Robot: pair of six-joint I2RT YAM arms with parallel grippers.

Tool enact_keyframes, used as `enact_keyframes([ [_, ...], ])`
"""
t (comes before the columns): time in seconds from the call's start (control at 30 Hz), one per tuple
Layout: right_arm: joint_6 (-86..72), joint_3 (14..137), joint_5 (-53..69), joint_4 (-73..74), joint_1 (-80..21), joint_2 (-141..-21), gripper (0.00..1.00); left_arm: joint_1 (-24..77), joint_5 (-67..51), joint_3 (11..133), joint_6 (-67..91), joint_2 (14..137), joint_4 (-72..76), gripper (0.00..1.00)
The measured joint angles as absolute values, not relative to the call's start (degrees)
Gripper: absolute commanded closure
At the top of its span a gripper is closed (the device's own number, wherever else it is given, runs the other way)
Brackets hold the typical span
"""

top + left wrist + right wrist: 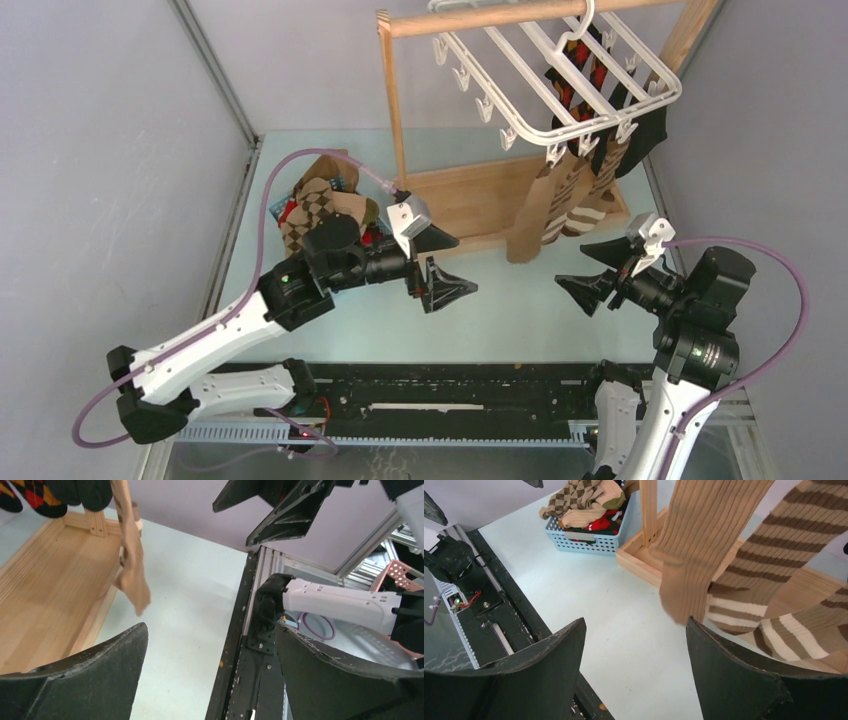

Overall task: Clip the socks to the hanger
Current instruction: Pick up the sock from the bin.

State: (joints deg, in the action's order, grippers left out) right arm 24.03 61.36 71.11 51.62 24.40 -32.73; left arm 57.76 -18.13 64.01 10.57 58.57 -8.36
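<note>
The white hanger [560,70] hangs by its hook from a wooden rail. Several socks dangle from its clips: a plain tan sock [530,215] [704,540], striped socks [582,195] [784,540], a black one [648,135] and a red argyle one [588,70]. More socks [318,200] [584,497] lie heaped in the blue basket [584,541] at the left. My left gripper [467,265] [211,625] is open and empty over the table, left of the tan sock. My right gripper [570,266] [636,620] is open and empty just right of the tan sock's tip.
The wooden rail stand has a flat base [470,200] [45,590] under the hanging socks. Grey walls close in both sides. A black rail [450,395] runs along the near edge between the arm bases.
</note>
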Motion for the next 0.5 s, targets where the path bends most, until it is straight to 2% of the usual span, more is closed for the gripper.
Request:
enact_keyframes([
  [0.17,26.5,61.3,70.7,54.8,24.5,-31.6,0.18,57.3,-15.2,59.2,9.1,53.4,-11.8,0.00],
  [0.3,27.8,60.3,70.5,56.0,24.7,-29.6,0.18,53.1,-10.2,56.6,10.9,51.0,-15.5,0.00],
  [0.5,29.1,57.9,69.5,57.5,24.7,-28.3,0.18,35.2,-8.6,56.3,17.3,51.1,-21.7,0.00],
])
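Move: Down in the bin, the socks lie about 22 cm ahead of the left hand, 26 cm to its left and some 28 cm below. The near left corner of the rack's wooden base stands roughly 18 cm ahead, 12 cm left and 36 cm below the left hand; the plain tan sock hangs about 8 cm ahead, 11 cm to its right, near hand height. From the right hand, the bin's socks are about 20 cm ahead, 41 cm left, 25 cm below. Swinging away from the hanging socks towards the bin, the left hand goes about 12 cm left, 10 cm forward and 7 or 8 cm down, first left and sinking, then sweeping forward as well. It turns some 35 degrees counter-clockwise with a slight tip down, empty fingers staying wide open. The right hand, also open and empty, sinks 2 to 3 cm and eases back a little. ##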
